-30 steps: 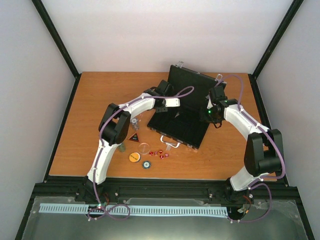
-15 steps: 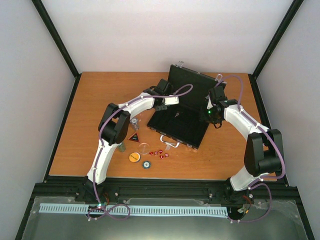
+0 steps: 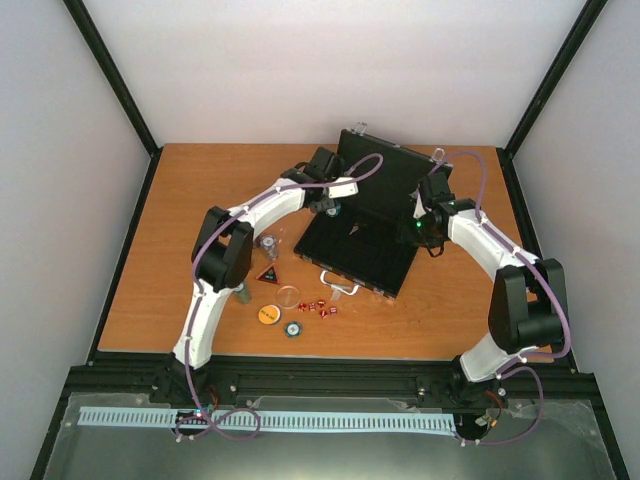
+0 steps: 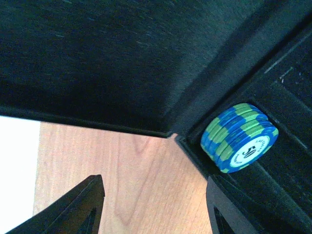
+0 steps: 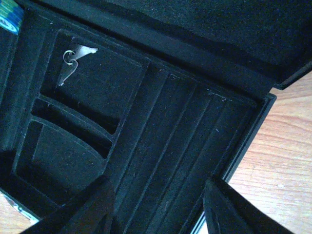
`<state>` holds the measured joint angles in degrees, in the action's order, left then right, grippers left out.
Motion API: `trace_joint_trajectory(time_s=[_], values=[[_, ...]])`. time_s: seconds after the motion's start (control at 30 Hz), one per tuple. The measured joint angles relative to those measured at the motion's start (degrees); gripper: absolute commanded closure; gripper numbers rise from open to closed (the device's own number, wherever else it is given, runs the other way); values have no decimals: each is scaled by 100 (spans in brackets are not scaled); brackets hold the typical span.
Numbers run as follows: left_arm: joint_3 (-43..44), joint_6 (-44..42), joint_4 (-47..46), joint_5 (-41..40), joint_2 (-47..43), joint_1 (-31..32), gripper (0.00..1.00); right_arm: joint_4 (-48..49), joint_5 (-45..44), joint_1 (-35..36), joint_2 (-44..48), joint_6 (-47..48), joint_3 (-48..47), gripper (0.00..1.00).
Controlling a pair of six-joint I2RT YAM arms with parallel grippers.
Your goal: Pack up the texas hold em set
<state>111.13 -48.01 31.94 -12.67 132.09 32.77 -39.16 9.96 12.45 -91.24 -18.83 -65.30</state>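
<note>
The black case (image 3: 360,245) of the texas hold em set lies open mid-table, its lid (image 3: 385,170) standing up behind. My left gripper (image 3: 330,200) hovers at the case's back left corner, open and empty (image 4: 153,207). Just beyond its right finger (image 4: 229,209), a blue-green chip stack (image 4: 239,139) lies on its side in a corner slot. Over the grooved right half of the tray, my right gripper (image 3: 430,218) is open with nothing held (image 5: 158,204). Small silver keys (image 5: 73,61) lie in one compartment.
On the wood in front left of the case lie a red-black triangle (image 3: 267,274), an orange disc (image 3: 268,314), a clear disc (image 3: 289,296), red dice (image 3: 318,307), a blue chip (image 3: 292,329) and small chip stacks (image 3: 270,243). The case handle (image 3: 338,278) faces the arms.
The left gripper has shifted a little toward the back along the case's left edge and its jaws have spread wider. The right jaws have also widened slightly.
</note>
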Motion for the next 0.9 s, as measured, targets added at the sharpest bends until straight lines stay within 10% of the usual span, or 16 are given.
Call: trace_joint_trajectory(time_s=[0.43, 0.57, 0.9], values=[[90, 680, 96, -221, -643, -4, 26, -144, -188, 431, 94, 264, -13, 0], [313, 1445, 238, -697, -883, -31, 1, -291, -332, 981, 142, 323, -17, 0], [-140, 3499, 809, -1375, -2728, -310, 0, -796, -872, 2863, 487, -68, -131, 0]])
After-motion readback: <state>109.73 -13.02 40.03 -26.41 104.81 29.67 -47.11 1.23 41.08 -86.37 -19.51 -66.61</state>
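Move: The loose blue chip stack near the table's front edge lies about 20 cm back and 26 cm left of the right hand, 8 cm below it; the red dice are 16 cm back and 20 left, the case handle 9 back and 16 left. From the left hand, that loose stack is some 37 cm back and 6 left; the placed chip stack in the tray is 1 back and 4 right, 5 below. The placed chip stack is left behind in the tray's far-left corner as the empty left hand climbs about 23 cm, then also swings left away from the case, opening wide and turning counter-clockwise. After a brief pause, the right hand opens fully and sweeps roughly 15 cm left and back, nearly level, over the tray towards the dice and loose blue stack. ##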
